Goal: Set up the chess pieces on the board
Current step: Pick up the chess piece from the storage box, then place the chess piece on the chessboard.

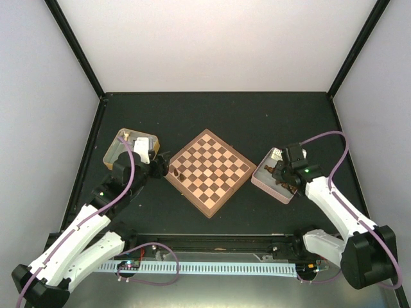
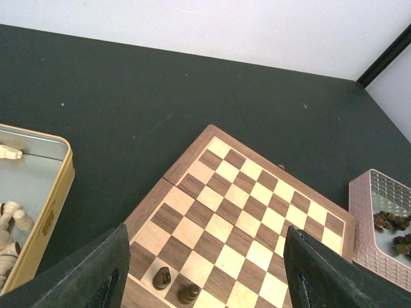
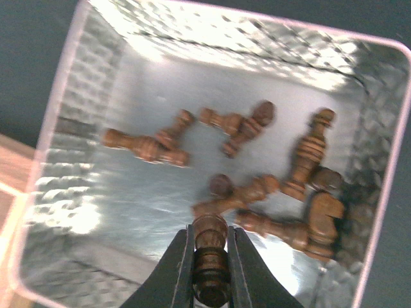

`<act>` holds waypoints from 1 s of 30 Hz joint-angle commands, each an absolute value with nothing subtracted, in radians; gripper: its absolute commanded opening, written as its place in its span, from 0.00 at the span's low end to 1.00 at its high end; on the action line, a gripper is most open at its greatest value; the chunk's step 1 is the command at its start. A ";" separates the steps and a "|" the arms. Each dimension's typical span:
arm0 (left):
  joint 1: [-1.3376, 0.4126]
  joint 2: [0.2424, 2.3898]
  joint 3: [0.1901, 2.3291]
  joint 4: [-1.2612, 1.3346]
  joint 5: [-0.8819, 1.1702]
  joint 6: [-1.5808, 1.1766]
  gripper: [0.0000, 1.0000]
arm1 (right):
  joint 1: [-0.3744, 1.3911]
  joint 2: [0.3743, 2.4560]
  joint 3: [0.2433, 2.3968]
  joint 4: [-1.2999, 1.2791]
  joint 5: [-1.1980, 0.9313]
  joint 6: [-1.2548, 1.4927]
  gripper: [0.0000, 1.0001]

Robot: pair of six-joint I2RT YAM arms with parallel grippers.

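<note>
The board [image 1: 215, 168] lies as a diamond in the middle of the table. Two dark chess pieces [image 2: 162, 278] stand side by side on its left corner squares. My left gripper [image 2: 209, 282] hovers open well above that corner, and nothing is between its fingers [image 2: 96, 276]. My right gripper [image 3: 210, 232] is up over the pink tray [image 3: 64, 128], shut on one dark brown chess piece [image 3: 210, 260] that stands between its fingers. Several more dark pieces [image 3: 257, 192] lie loose on the tray floor beyond it. In the top view the right gripper [image 1: 282, 174] is over that tray.
A gold tray [image 1: 115, 144] holding pale beige pieces [image 2: 13, 224] sits left of the board, close to my left arm. The pink tray [image 1: 257, 178] sits right of the board. Black frame posts stand at the table's back corners.
</note>
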State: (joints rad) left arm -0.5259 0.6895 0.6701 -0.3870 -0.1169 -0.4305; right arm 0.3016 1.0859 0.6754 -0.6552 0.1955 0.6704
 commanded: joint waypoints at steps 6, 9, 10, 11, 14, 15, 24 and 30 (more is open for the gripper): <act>-0.528 0.691 0.662 -0.412 -0.195 -0.532 0.67 | 0.558 1.242 0.849 -0.521 0.081 0.635 0.04; -0.529 0.689 0.653 -0.420 -0.189 -0.559 0.68 | 0.706 1.384 0.949 -0.500 0.102 0.640 0.04; -0.529 0.688 0.651 -0.422 -0.185 -0.566 0.68 | 0.750 1.435 0.985 -0.494 0.104 0.641 0.04; -0.528 0.687 0.649 -0.424 -0.183 -0.571 0.68 | 0.793 1.480 1.020 -0.489 0.106 0.640 0.04; -0.527 0.687 0.647 -0.437 -0.186 -0.585 0.67 | 0.893 1.609 1.117 -0.489 0.122 0.632 0.04; -0.527 0.687 0.646 -0.441 -0.189 -0.588 0.68 | 0.921 1.642 1.143 -0.494 0.132 0.629 0.05; -0.524 0.700 0.637 -0.457 -0.171 -0.594 0.68 | 1.024 1.737 1.185 -0.521 0.118 0.571 0.06; -0.523 0.706 0.637 -0.457 -0.173 -0.601 0.68 | 1.092 1.780 1.212 -0.550 0.105 0.533 0.08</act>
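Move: The right gripper already holds a dark pawn over the storage box, whose middle lies about 4 cm ahead, 3 cm right and 5 cm below. The row of squares along the chessboard's near-left edge is some 31 cm left and 4 cm back; the nearer standing pawn is about 38 cm left and 3 cm ahead, the board's middle 27 cm left and 4 cm ahead. From the left gripper, that row is roughly 8 cm back, 9 cm right and 19 cm below. Keep the pawn pinched and swing the right gripper about 30 cm left, out of the box and over the board towards its near-left row, rising slightly at first, then sinking and drawing back a few centimetres while turning some 50 degrees counter-clockwise. Let the open left gripper sink about 3 cm, tipping a little further down. ##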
